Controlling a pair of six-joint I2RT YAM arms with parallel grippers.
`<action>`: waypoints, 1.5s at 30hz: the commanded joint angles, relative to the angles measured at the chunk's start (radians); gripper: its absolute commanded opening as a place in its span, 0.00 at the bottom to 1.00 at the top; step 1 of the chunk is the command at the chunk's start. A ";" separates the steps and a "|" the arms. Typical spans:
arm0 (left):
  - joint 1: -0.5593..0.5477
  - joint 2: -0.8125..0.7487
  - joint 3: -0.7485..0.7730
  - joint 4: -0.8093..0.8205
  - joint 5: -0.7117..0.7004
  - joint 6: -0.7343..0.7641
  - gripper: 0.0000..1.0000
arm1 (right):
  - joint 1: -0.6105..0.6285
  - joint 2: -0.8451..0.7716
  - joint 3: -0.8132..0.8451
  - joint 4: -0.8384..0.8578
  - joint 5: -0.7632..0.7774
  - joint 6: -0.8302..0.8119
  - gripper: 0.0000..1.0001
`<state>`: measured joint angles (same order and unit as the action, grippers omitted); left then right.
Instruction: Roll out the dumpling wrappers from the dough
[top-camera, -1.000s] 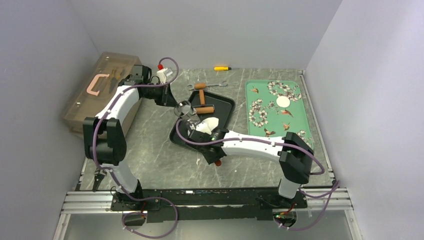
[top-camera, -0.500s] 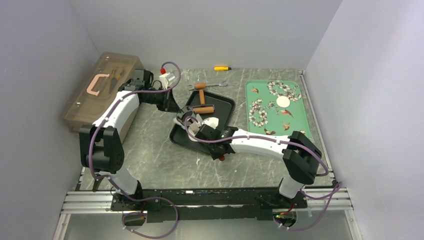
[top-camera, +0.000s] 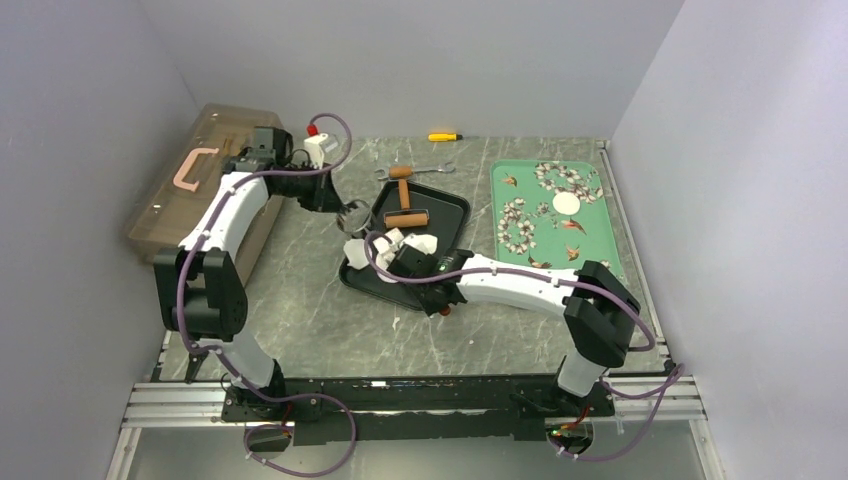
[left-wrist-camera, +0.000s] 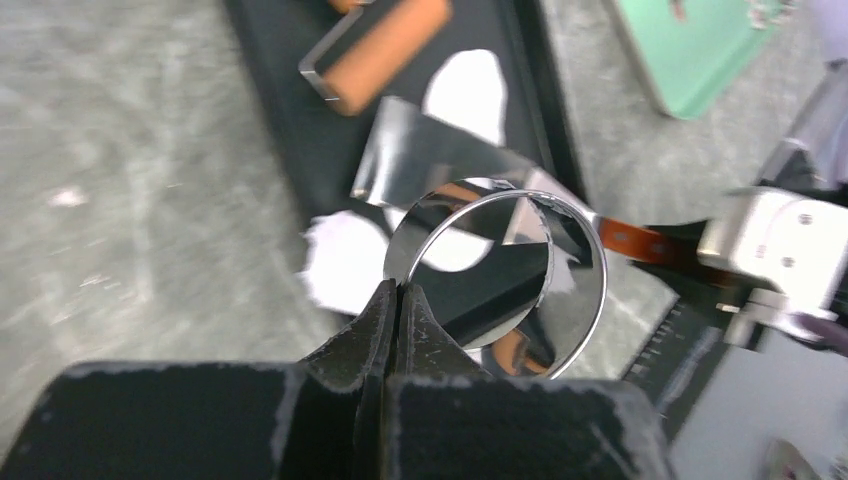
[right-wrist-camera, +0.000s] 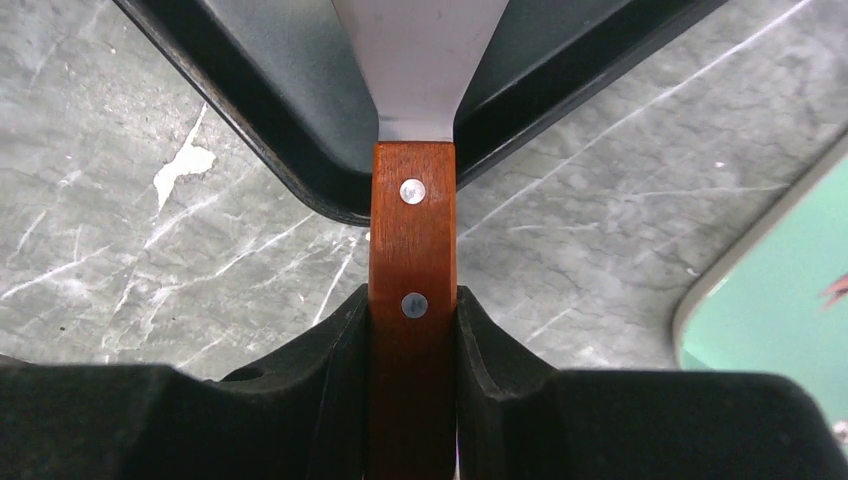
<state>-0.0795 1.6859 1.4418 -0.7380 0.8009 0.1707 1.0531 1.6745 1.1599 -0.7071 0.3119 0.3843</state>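
My left gripper (top-camera: 346, 208) is shut on the rim of the shiny metal ring cutter (left-wrist-camera: 495, 280) and holds it above the black tray's (top-camera: 452, 205) left edge. My right gripper (right-wrist-camera: 412, 305) is shut on the spatula's wooden handle (right-wrist-camera: 412, 230), and its steel blade (right-wrist-camera: 420, 60) reaches into the tray. White dough lies in pieces: one (top-camera: 422, 242) in the tray, one (left-wrist-camera: 340, 260) at the tray's left rim. The brown wooden roller (top-camera: 407, 217) lies in the tray's far half. One round wrapper (top-camera: 566, 203) lies on the green tray (top-camera: 590, 255).
A brown translucent toolbox (top-camera: 205, 180) stands at the far left. A wrench (top-camera: 430, 170) and a yellow-handled tool (top-camera: 444, 136) lie behind the black tray. A small white marking shows on the marble table in front of the tray.
My left gripper has carried the ring cutter slightly left, by the tray's left edge. My right arm has pushed the spatula slightly further into the tray, and the dough now lies in separate pieces.
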 joint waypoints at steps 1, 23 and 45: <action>0.075 -0.024 0.052 -0.059 -0.163 0.149 0.00 | -0.004 -0.070 0.112 -0.071 0.098 -0.036 0.00; 0.076 0.174 -0.049 0.110 -0.642 0.235 0.00 | -0.099 -0.009 0.169 -0.011 0.029 -0.293 0.00; -0.001 0.040 -0.111 0.122 -0.231 0.083 0.41 | -0.100 0.127 0.249 -0.040 0.189 -0.523 0.00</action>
<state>-0.0666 1.7081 1.3460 -0.6334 0.4728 0.3054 0.9569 1.7786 1.3540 -0.7509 0.4206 -0.0685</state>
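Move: My left hand holds the ring cutter. The bare counter spot where it will go lies about 10 cm to that hand's left, nearly level fore and aft, some 16 cm below. The wrapper lapping the tray's left rim is about 4 cm back, 1 cm right. From my right hand, holding the spatula, the right-hand wrapper lies about 13 cm ahead, 4 cm left; the middle wrapper 8 ahead, 10 left; the roller 18 ahead, 7 left. I swing my left hand about 13 cm left and 14 cm down beside the tray, tilting the wrist nearly 40 degrees until the fingers point down, open them to let go of the ring cutter, then back off up and to the right. Keeping the spatula gripped, my right hand rises and reaches forward, pauses, then pushes on towards the right-hand wrapper, dipping and turning some 15 degrees counter-clockwise. ##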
